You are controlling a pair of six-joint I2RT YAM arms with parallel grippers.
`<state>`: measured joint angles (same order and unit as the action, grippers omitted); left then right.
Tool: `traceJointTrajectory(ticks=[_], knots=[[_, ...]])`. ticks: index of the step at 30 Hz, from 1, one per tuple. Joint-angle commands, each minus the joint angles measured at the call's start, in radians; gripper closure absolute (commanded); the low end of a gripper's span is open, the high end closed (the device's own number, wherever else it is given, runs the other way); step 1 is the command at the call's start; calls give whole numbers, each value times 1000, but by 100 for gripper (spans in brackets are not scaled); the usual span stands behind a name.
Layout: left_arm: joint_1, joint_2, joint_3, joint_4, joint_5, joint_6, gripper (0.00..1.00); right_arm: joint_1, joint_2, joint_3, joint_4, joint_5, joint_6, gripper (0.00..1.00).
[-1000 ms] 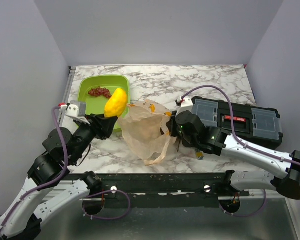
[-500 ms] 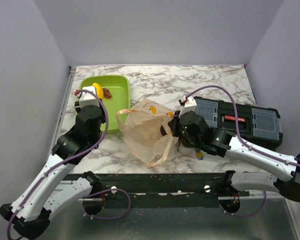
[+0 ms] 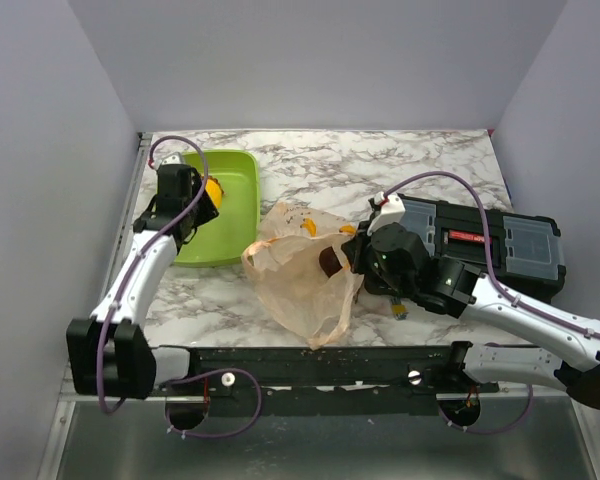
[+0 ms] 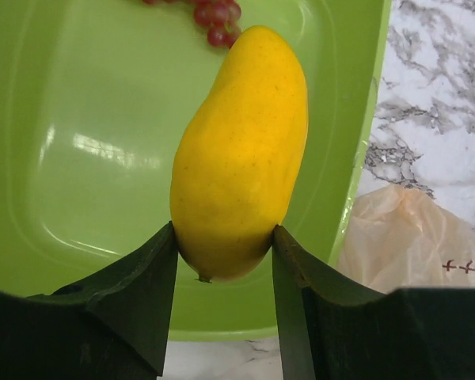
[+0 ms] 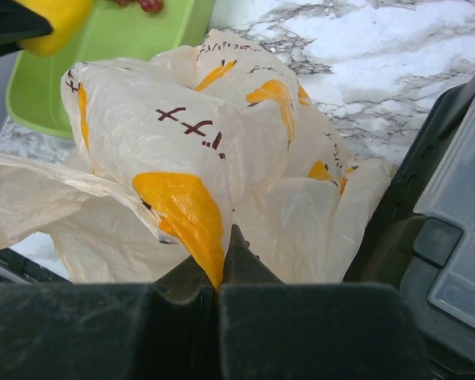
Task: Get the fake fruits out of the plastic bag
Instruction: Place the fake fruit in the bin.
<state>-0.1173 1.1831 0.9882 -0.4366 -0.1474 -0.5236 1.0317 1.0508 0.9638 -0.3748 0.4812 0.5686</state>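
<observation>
My left gripper (image 4: 224,245) is shut on the lower end of the yellow mango (image 4: 237,150), one of the fake fruits, which hangs over the lime-green tray (image 4: 79,158). The dark red grapes (image 4: 218,14) lie in the tray just beyond the mango's tip. In the top view the left gripper (image 3: 205,195) and mango (image 3: 213,189) sit above the tray (image 3: 238,200). The plastic bag (image 3: 305,275), peach with orange prints, lies crumpled at the table's middle. My right gripper (image 5: 222,261) is shut on a fold of the bag (image 5: 182,134), at its right edge (image 3: 345,262).
A black toolbox with clear lid panels (image 3: 490,245) lies to the right of the bag, close beside my right wrist (image 5: 451,237). The tray stands at the far left by the table's edge. Marble tabletop (image 3: 380,165) shows behind the bag.
My left arm swung away from the bag and reached out over the green tray, carrying the mango. The right gripper kept its hold on the bag, which shifted slightly.
</observation>
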Motion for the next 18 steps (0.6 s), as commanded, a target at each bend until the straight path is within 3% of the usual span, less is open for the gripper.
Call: traceJointTrajectory(ticks=[1, 4, 9, 18], knots=[[99, 191, 48, 22, 378, -146, 100, -7, -14, 21, -39, 27, 11, 99], [137, 285, 25, 36, 502, -198, 100, -6, -12, 21, -39, 27, 10, 99], [141, 315, -52, 113, 547, -277, 99, -7, -2, 19, -29, 26, 12, 99], [164, 397, -97, 161, 689, -354, 72, -6, -2, 16, -21, 34, 11, 99]])
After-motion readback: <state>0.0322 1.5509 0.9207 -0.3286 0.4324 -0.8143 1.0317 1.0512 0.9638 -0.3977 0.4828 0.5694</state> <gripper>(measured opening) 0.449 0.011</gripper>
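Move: Below the left hand, which already holds the mango, the bin's middle lies about 15 cm down, some 6 cm ahead and 1 cm to the right. The red grapes sit straight ahead, about 12 cm farther out. The plastic bag's middle is some 23 cm to the right and 11 cm nearer the base. From the right hand, pinching the bag's mouth, the bin's middle is about 31 cm left, 18 cm ahead and 20 cm below. Sinking about 11 cm into the bin and easing some 5 cm to the right, the left hand carries the mango down towards the near right part of the floor, slowing sharply near the bottom. The wrist turns some 40 degrees, so that the fingers point more steeply down and swing to the right, still pinching the mango by its near end. The right hand keeps its pinch on the bag, almost still. ##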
